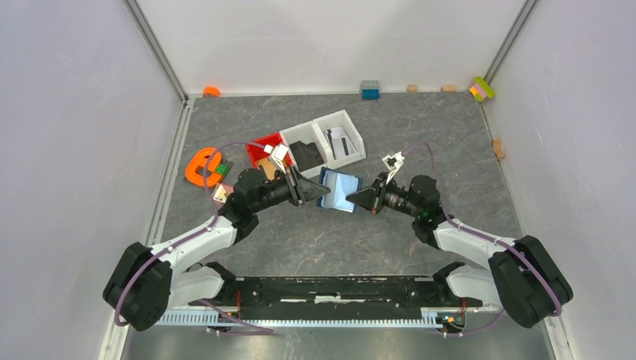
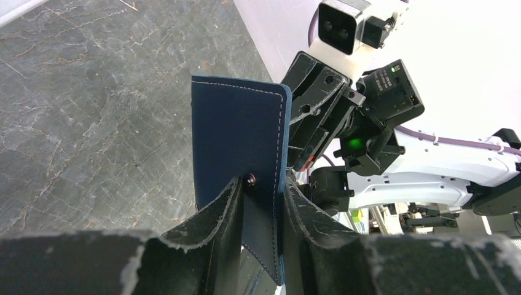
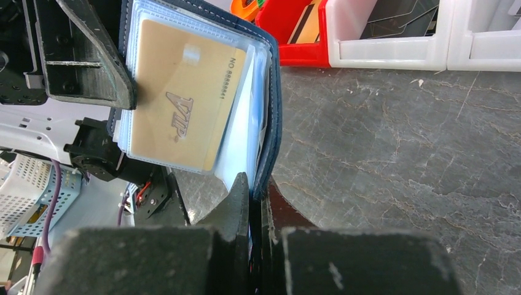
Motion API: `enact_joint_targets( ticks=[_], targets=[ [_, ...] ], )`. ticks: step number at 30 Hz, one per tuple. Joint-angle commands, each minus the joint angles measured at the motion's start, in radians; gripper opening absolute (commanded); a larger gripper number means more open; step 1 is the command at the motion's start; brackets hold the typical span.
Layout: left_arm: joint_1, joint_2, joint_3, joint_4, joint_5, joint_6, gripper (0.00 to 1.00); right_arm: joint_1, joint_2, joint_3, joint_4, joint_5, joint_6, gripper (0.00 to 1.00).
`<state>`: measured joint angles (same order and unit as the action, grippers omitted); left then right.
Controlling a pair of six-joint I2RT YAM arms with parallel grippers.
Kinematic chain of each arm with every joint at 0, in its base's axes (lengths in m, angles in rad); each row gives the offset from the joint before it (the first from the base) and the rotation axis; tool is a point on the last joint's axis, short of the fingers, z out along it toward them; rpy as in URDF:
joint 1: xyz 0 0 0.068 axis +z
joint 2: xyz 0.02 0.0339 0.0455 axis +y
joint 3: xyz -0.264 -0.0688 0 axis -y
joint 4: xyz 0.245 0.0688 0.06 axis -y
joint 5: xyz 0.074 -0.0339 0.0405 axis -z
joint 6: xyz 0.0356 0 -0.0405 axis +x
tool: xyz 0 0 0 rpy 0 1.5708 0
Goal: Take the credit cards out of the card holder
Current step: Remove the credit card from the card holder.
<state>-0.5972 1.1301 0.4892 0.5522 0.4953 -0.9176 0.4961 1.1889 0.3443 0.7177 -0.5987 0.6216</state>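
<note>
The navy card holder (image 1: 341,191) hangs open above the table between both arms. My right gripper (image 1: 358,198) (image 3: 255,182) is shut on the edge of its cover (image 3: 274,110). Inside, a gold credit card (image 3: 184,98) marked VIP sits in a clear sleeve. My left gripper (image 1: 324,192) (image 2: 262,181) straddles the opposite cover (image 2: 233,135) by the strap snap. Its jaws stand slightly parted, close on both sides. One of its fingers (image 3: 92,61) overlaps the holder's inner edge beside the gold card. Grey and dark cards (image 1: 339,141) lie in the white bin.
A white two-compartment bin (image 1: 313,133) stands behind the holder, with a black item (image 1: 306,154) in its left half. Left of it sit a red tray (image 1: 270,142) and an orange object (image 1: 201,166). Small blocks (image 1: 370,89) line the back wall. Enclosure walls close both sides.
</note>
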Motion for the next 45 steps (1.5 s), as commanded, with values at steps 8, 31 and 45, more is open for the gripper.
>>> enact_joint_targets(
  ticks=[8,31,45],
  targets=[
    [-0.013,0.011,0.04,0.085,0.068,0.005,0.28,0.001,0.0,0.027,0.082,-0.051,0.008,0.0],
    [-0.052,0.065,0.066,0.14,0.125,-0.017,0.26,0.004,0.049,0.023,0.183,-0.118,0.071,0.0],
    [-0.055,-0.012,0.068,-0.06,-0.051,0.078,0.05,0.003,0.015,0.029,0.082,-0.057,0.017,0.06]
  ],
)
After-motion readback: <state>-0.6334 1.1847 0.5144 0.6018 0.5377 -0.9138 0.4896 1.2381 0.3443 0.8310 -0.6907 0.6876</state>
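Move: The gold card sits in its pocket in the open card holder, about 3 cm to the right of the left hand and 1 cm ahead, at nearly its height. From the right hand, which already grips the holder, the card is some 3 cm left, 2 cm ahead and 3 cm higher. Well below the left hand, roughly 17 cm down, the red bin lies about 9 cm ahead and 17 cm left, and the middle white bin about 12 cm ahead and 6 cm left. Rightward by some 1.5 cm and about 1 cm back, the left hand eases towards the right hand, its fingers around the holder's near-left edge narrowing from a third open until almost shut, pinching cover and page. The right hand keeps its pinch on the other side, drifting about 1 cm each up, left and back with a slight tilt. ##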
